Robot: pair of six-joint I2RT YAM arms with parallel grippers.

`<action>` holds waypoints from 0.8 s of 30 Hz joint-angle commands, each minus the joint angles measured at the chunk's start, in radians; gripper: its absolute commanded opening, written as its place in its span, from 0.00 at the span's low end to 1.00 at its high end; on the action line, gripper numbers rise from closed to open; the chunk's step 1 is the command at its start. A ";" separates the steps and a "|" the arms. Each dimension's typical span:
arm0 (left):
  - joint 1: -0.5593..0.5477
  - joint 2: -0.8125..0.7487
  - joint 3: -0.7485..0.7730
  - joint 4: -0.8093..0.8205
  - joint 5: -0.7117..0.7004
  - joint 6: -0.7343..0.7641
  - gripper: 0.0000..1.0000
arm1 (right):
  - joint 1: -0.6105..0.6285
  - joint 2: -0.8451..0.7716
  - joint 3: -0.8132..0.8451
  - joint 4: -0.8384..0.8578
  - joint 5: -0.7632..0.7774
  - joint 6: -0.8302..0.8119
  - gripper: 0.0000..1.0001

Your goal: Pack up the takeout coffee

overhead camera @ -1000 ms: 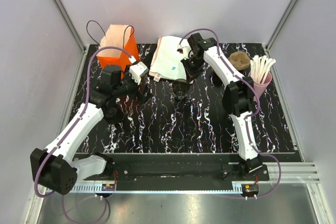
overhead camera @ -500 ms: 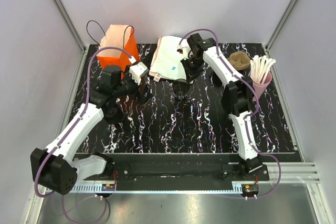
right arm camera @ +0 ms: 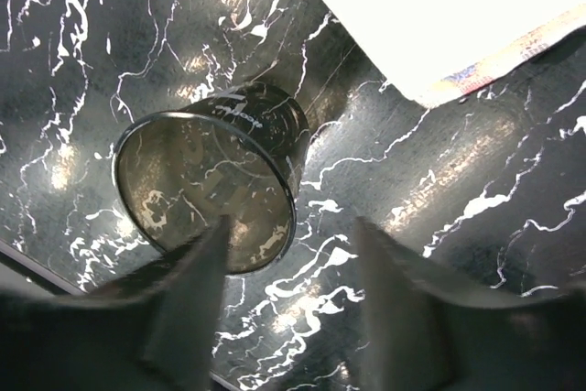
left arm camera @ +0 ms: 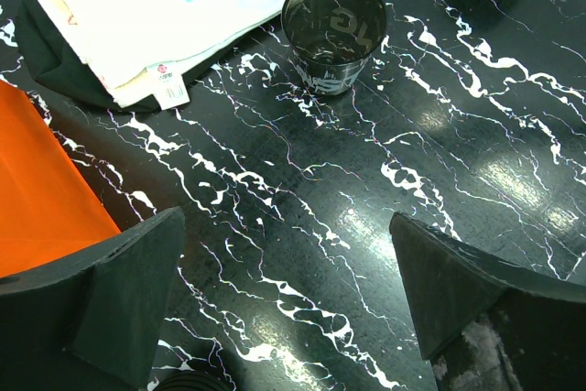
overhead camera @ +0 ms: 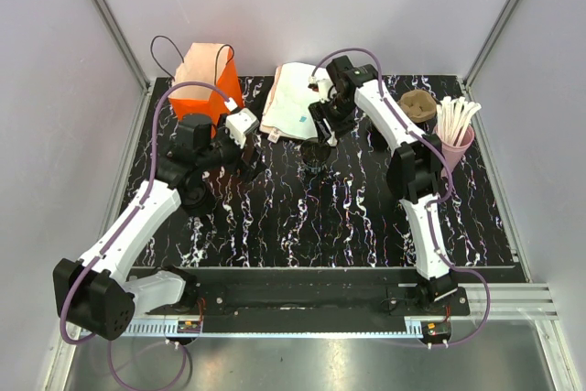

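Note:
The takeout coffee [overhead camera: 316, 152], a small black cup with its mouth up, stands upright on the black marbled table just in front of the white cloth stack. It also shows in the left wrist view [left arm camera: 334, 32] and the right wrist view [right arm camera: 215, 185]. My right gripper [overhead camera: 323, 128] hovers right over it, open [right arm camera: 291, 226]. One finger hangs over the cup's mouth and the other outside the rim, neither pressing the wall. My left gripper [overhead camera: 253, 160] stands wide open [left arm camera: 286, 217] to the left of the cup, high over bare table with nothing between its fingers.
An orange paper bag [overhead camera: 207, 80] stands at the back left, close behind the left gripper. A white cloth stack [overhead camera: 295, 100] lies on a black cloth behind the cup. A brown cardboard piece [overhead camera: 417, 105] and a pink cup of white sticks [overhead camera: 456, 139] sit at the back right.
The right gripper's jaws have gone from shut on the cup's rim to open. The cup stays standing in the same spot. The left arm has not moved.

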 commanded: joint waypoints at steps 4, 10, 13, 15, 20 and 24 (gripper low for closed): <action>0.004 -0.034 0.020 0.016 -0.069 0.050 0.99 | 0.014 -0.182 0.002 -0.037 0.018 -0.062 0.84; 0.004 -0.041 0.080 -0.085 -0.149 0.159 0.99 | 0.014 -0.366 -0.197 0.002 0.026 -0.122 0.98; 0.006 -0.047 0.088 -0.149 -0.194 0.223 0.99 | 0.014 -0.482 -0.341 0.066 0.045 -0.148 0.98; 0.015 -0.061 0.078 -0.191 -0.205 0.262 0.99 | 0.014 -0.535 -0.432 0.114 0.052 -0.159 0.98; 0.076 -0.087 0.048 -0.293 -0.191 0.360 0.99 | 0.014 -0.650 -0.553 0.166 0.041 -0.183 0.98; 0.150 -0.101 0.034 -0.391 -0.145 0.431 0.99 | 0.015 -0.696 -0.650 0.198 0.027 -0.200 0.99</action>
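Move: The clear black cup stands with its middle about 3 cm back and 3 cm left of the right hand, some 5 cm lower, its rim still between the opening fingers; the towels lie 13 cm ahead and 5 cm left of that hand, the other cup some 23 cm right and 6 cm back. From the left hand, the round black lid stack lies about 16 cm left, 2 cm back and 19 cm below, the orange bag 20 cm ahead and 13 cm left. Open the right gripper the rest of the way and lift it off the cup's rim, up about 10 cm while drawing back some 9 cm and 5 cm to the right, fingertips swinging forward a little. Meanwhile bring the left gripper, still wide open, about 8 cm left towards the black lid stack, slowly at first, then faster, tipping its fingers some 20 degrees more downward. ##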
